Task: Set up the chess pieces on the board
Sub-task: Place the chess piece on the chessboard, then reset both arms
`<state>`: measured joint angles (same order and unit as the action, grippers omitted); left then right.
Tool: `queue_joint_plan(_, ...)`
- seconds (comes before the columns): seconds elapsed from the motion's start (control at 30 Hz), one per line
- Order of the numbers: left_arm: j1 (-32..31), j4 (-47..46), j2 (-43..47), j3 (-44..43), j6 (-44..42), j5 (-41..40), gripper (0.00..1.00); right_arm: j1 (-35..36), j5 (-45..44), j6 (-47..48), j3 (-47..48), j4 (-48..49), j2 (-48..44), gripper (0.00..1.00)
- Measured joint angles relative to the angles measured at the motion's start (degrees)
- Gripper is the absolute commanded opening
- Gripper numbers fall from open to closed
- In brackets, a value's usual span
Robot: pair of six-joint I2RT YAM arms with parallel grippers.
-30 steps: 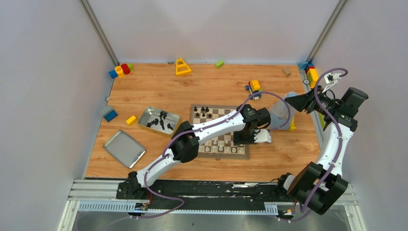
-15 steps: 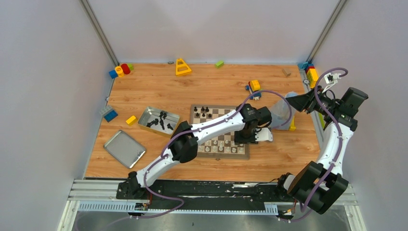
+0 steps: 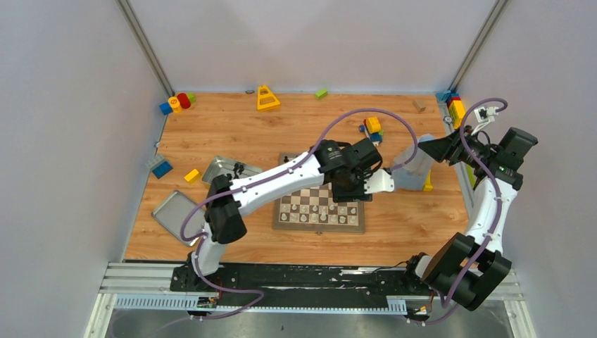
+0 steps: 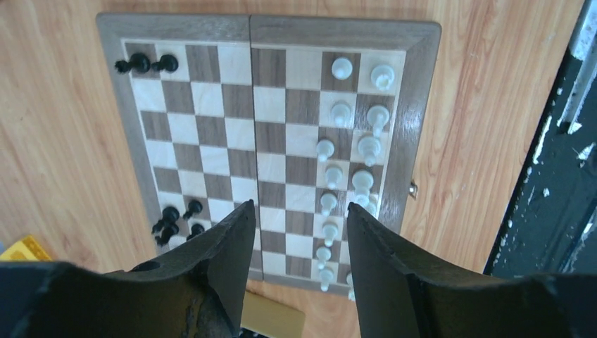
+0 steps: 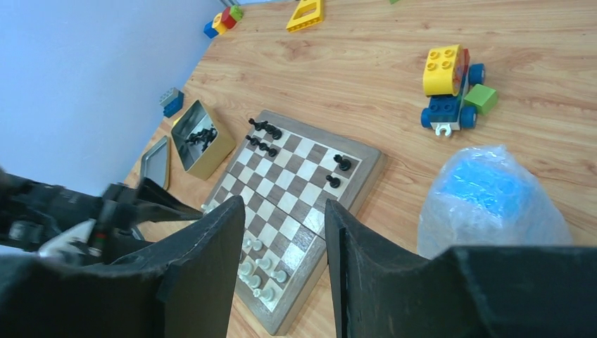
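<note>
The board (image 3: 320,227) lies mid-table. Pale chess pieces (image 3: 318,210) stand in two rows along its near side. They line the right edge of the board (image 4: 415,105) as white pieces (image 4: 362,151) in the left wrist view. Black pieces (image 4: 141,63) stand at its far corners, with more black ones (image 4: 176,218) by my finger. My left gripper (image 4: 299,205) hangs open above the board with nothing between its jaws. It shows in the top view as the left gripper (image 3: 360,184). My right gripper (image 3: 431,148) (image 5: 283,203) is open and empty, high at the right.
An open tin (image 5: 197,137) with black pieces inside sits left of the board, its flat lid (image 3: 172,211) nearer me. A plastic-wrapped blue object (image 3: 415,165) stands right of the board. A block car (image 5: 450,88) and scattered toy blocks (image 3: 267,98) lie toward the far edge.
The left gripper has opened and risen above the right part of the board. The right arm has not moved.
</note>
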<state>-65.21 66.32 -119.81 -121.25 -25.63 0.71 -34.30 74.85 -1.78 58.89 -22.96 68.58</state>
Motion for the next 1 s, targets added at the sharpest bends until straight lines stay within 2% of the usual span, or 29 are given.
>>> queue_joint_plan(0.13,2.38,-5.7,8.83,9.53,0.57,0.11,0.63,0.15,-2.14,0.04,0.5,-0.09,0.66,0.51)
queue_joint_plan(0.2,5.29,-9.01,13.46,14.29,1.38,0.11,0.68,0.52,-3.48,0.48,1.01,-0.15,0.87,0.56)
queue_joint_plan(0.37,15.85,-16.59,23.26,23.43,3.78,-0.15,0.81,2.03,-7.34,1.97,2.84,-0.15,0.87,0.78)
queue_joint_plan(0.4,17.94,-17.62,24.85,24.72,4.44,-0.22,0.84,2.34,-8.07,2.16,3.21,-0.13,0.87,0.86)
queue_joint_plan(0.43,20.92,-18.95,26.75,26.14,5.27,-0.2,0.87,2.67,-8.87,2.4,3.58,-0.09,0.87,0.99)
queue_joint_plan(0.53,29.0,-22.69,32.04,30.38,7.63,0.15,0.98,3.41,-10.78,2.75,4.31,0.02,0.9,1.0)
queue_joint_plan(0.57,31.56,-23.78,33.73,31.78,8.48,0.33,0.99,3.56,-11.3,2.8,4.44,0.04,0.9,1.0)
queue_joint_plan(0.77,47.34,-30.77,43.98,40.79,13.84,2.34,1.0,4.24,-13.55,2.82,4.61,0.07,0.79,1.0)
queue_joint_plan(1.0,58.88,-38.05,54.75,52.54,18.73,4.2,1.0,4.28,-13.77,3.26,4.11,0.7,-2.4,1.0)
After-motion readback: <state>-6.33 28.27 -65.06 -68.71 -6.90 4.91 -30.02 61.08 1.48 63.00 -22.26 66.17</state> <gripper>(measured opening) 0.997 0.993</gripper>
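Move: The left hand hangs empty over the board's right near part, the right-end white pawn about 12 cm below it, 1 back and 2 to its right. The box of black pieces lies roughly 11 cm ahead, 34 to its left and 14 below. The black pieces already standing are some 15 ahead, 16 left and 12 down. From the right hand, the box is about 2 cm ahead, 52 left and 26 below. Touching nothing, the empty left hand sweeps about 37 cm left, from above the white pieces towards the box of black pieces, going some 15 cm forward and 12 up as well. It swings about 65 degrees counter-clockwise, its downward fingers tip up to point mostly forward, and they spread wide. Meanwhile the right hand eases about 3 cm forward, then slightly back and up, and opens wide beside the plastic bag. ##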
